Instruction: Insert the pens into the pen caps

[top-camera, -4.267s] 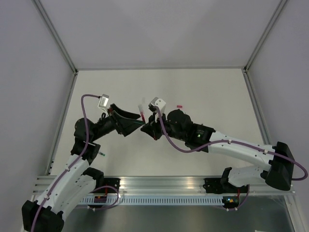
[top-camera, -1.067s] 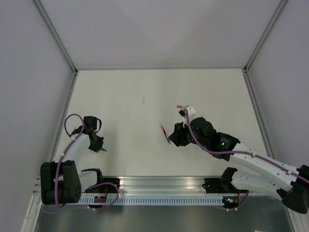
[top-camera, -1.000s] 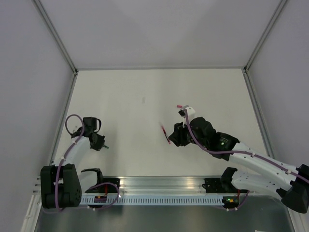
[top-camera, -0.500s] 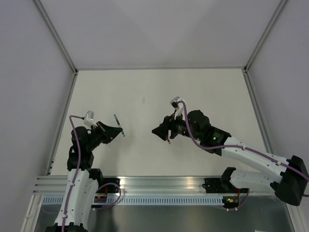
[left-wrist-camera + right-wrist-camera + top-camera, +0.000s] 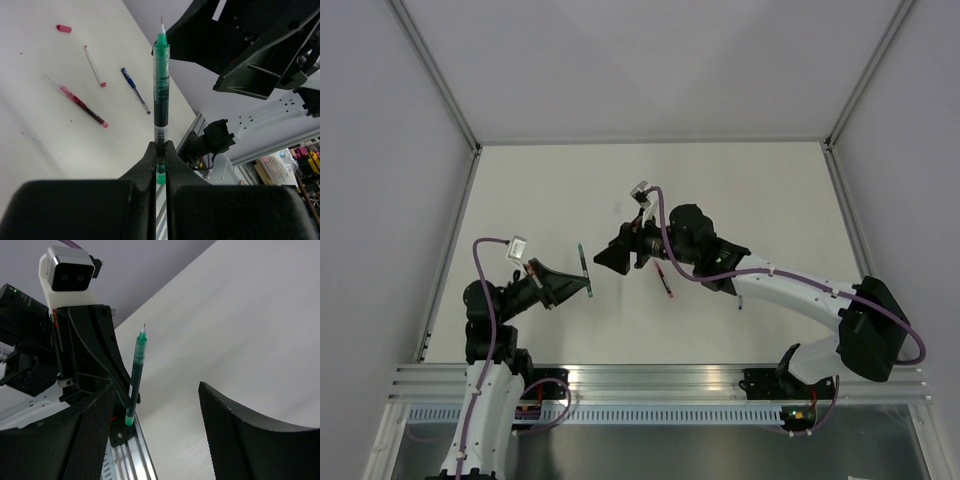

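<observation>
My left gripper (image 5: 160,156) is shut on the lower end of a green pen (image 5: 160,95), whose uncapped tip points up at the right arm. Seen from above, this green pen (image 5: 584,270) sticks out of the left gripper (image 5: 582,288). My right gripper (image 5: 607,259) hangs just right of it, open and holding nothing. In the right wrist view the green pen (image 5: 136,374) stands just inside the left finger (image 5: 87,440) of the right gripper (image 5: 155,440). On the table lie a red pen (image 5: 80,101), a whitish pen (image 5: 94,66), a blue pen (image 5: 135,91) and a red pen cap (image 5: 63,28).
The red pen (image 5: 666,281) lies under the right forearm (image 5: 780,290). The left wrist camera (image 5: 67,267) faces the right gripper. An aluminium rail (image 5: 660,378) runs along the near table edge, and grey walls close off the other three sides.
The left arm has carried the green pen right, toward the middle. The right gripper has swung left to meet it and opened wider; the red pen stays on the table.
</observation>
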Controlling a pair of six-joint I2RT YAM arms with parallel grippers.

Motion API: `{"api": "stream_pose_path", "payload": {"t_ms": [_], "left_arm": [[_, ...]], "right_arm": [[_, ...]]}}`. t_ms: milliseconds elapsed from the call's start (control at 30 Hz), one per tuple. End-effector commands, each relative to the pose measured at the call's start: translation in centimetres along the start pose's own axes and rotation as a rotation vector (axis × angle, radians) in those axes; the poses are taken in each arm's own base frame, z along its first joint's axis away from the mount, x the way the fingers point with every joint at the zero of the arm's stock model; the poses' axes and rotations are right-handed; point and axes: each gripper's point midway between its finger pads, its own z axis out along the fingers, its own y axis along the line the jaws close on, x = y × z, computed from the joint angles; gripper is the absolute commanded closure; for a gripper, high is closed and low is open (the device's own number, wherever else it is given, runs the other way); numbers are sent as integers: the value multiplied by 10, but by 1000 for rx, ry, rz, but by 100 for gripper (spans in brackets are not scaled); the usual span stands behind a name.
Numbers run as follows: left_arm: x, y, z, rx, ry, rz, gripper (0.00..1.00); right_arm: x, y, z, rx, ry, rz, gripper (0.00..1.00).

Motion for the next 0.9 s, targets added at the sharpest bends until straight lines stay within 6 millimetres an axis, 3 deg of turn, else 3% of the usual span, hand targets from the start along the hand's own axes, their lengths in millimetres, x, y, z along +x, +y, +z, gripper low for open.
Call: {"api": "stream_pose_path", "payload": {"t_ms": [0,200,333,433,600,667,700,733,767,867], "left_arm": [[0,-18,-1,83,34,39,98],[5,-17,-2,87,45,34,98],[5,-18,-3,91,45,39,98],[5,-19,-3,94,45,35,98],[4,-20,-2,100,42,26,98],[4,-21,-2,106,44,14,93],[3,-22,-2,112,42,18,89],[2,-23,-2,113,39,13,74],[1,-24,-2,114,35,13,68],[-1,-25,-1,117,35,14,60]], "right_arm": [[-24,25,19,-111,-52,-30,26],[-23,31,40,-128,-45,-33,27],[-22,34,49,-135,-35,-27,33],[-20,36,52,-146,-35,-17,46],[-16,42,56,-182,-34,14,84],[-14,45,57,-196,-29,28,100],[-14,45,57,-201,-33,33,100],[-12,47,57,-212,-27,37,100],[-12,48,58,-220,-27,43,100],[-10,49,58,-224,-21,50,100]]}}
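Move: The green pen slants forward and up, tip uppermost, with its lower end in the left fingers; its middle is about 3 cm ahead of, 1 cm left of and 3 cm above the left hand. From the open right hand it lies some 5 cm left, 3 cm back and 2 cm lower. On the table, 25 cm below the right hand, the red pen is 4 cm ahead and 14 cm right, the white marker 13 cm ahead and 24 cm right. The right fingers pinch the green pen's upper part just below its tip: the hand travels about 6 cm left to bring the open fingers around the pen, slowing as they shut, and turns slightly counter-clockwise. The left hand stays nearly in place, keeping its grip on the lower end until the right fingers have closed, then opens and lets go. ##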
